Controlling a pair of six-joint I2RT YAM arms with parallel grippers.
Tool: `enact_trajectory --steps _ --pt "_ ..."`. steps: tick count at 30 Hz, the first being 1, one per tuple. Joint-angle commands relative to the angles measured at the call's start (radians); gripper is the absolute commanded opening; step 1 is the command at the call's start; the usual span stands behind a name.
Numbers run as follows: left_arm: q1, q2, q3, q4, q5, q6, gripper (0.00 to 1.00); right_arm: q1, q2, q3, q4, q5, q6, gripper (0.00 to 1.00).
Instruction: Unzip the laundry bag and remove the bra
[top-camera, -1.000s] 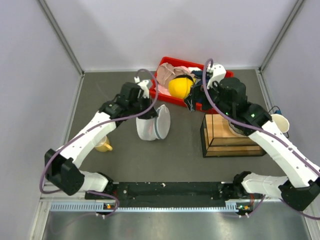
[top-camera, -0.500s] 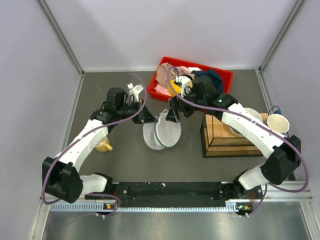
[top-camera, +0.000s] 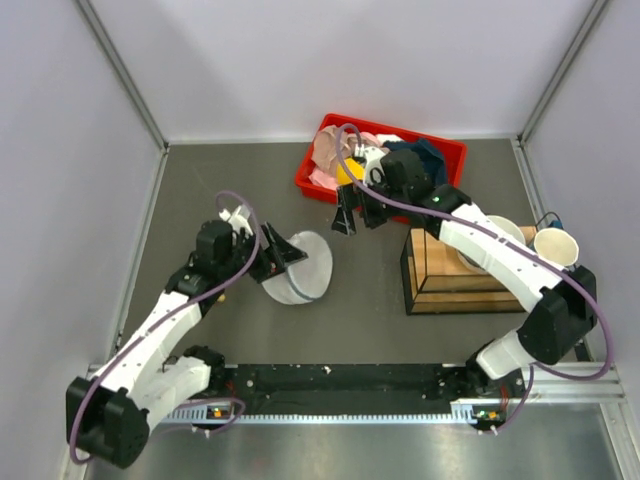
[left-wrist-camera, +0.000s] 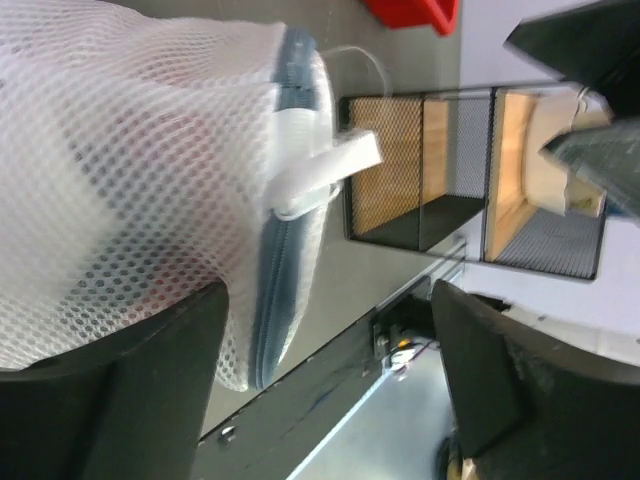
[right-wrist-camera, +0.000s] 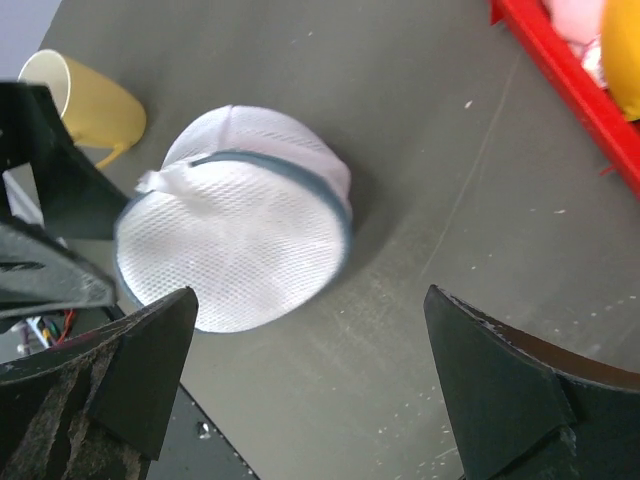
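Note:
The laundry bag (top-camera: 298, 268), a white mesh ball with a blue-grey zip rim, lies on the dark table. My left gripper (top-camera: 285, 255) is open at its left side. In the left wrist view the bag (left-wrist-camera: 130, 180) fills the upper left, its white pull tab (left-wrist-camera: 330, 170) sticks out, and the mesh touches one finger (left-wrist-camera: 130, 400) of the left gripper (left-wrist-camera: 330, 300). A faint reddish tint shows through the mesh; the bra itself is hidden. My right gripper (top-camera: 358, 218) is open and empty, above the table behind and right of the bag (right-wrist-camera: 235, 230). The right gripper (right-wrist-camera: 310, 295) holds nothing.
A red bin (top-camera: 445, 150) with cloths and a yellow round thing stands at the back. A wood and wire crate (top-camera: 460, 270) stands right of the bag, with a white bowl (top-camera: 505, 232) and a paper cup (top-camera: 553, 243) beyond. A yellow mug (right-wrist-camera: 85, 100) stands left of the bag.
The bag, held up between both grippers half a second ago, now lies on the table nearer and to the left. The left arm drew back left; the right gripper let go.

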Motion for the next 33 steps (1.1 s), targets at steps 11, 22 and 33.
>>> enact_trajectory --steps 11,22,33 --pt "0.001 0.191 0.483 -0.34 -0.435 0.416 0.99 0.005 -0.097 0.048 0.036 0.095 0.016 0.98" --pt "0.078 0.39 0.552 -0.466 -0.655 0.474 0.99 0.007 -0.122 0.022 0.019 0.075 0.028 0.98" --pt "0.115 0.45 0.452 -0.487 -0.333 0.517 0.93 0.048 -0.079 0.05 0.007 0.055 0.022 0.98"
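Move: The laundry bag is right at the left hand's fingertips, its middle about 3 cm back, 2 cm right and 7 cm below. From that hand the yellow mug stands some 21 cm left and 6 cm back, and the red bin some 22 cm ahead and 22 cm right. For the right hand, the bag lies about 11 cm back, 10 cm left and 13 cm below. Opening and rolling, the left hand arcs up then down, about 14 cm forward-left to the bag's far edge. ##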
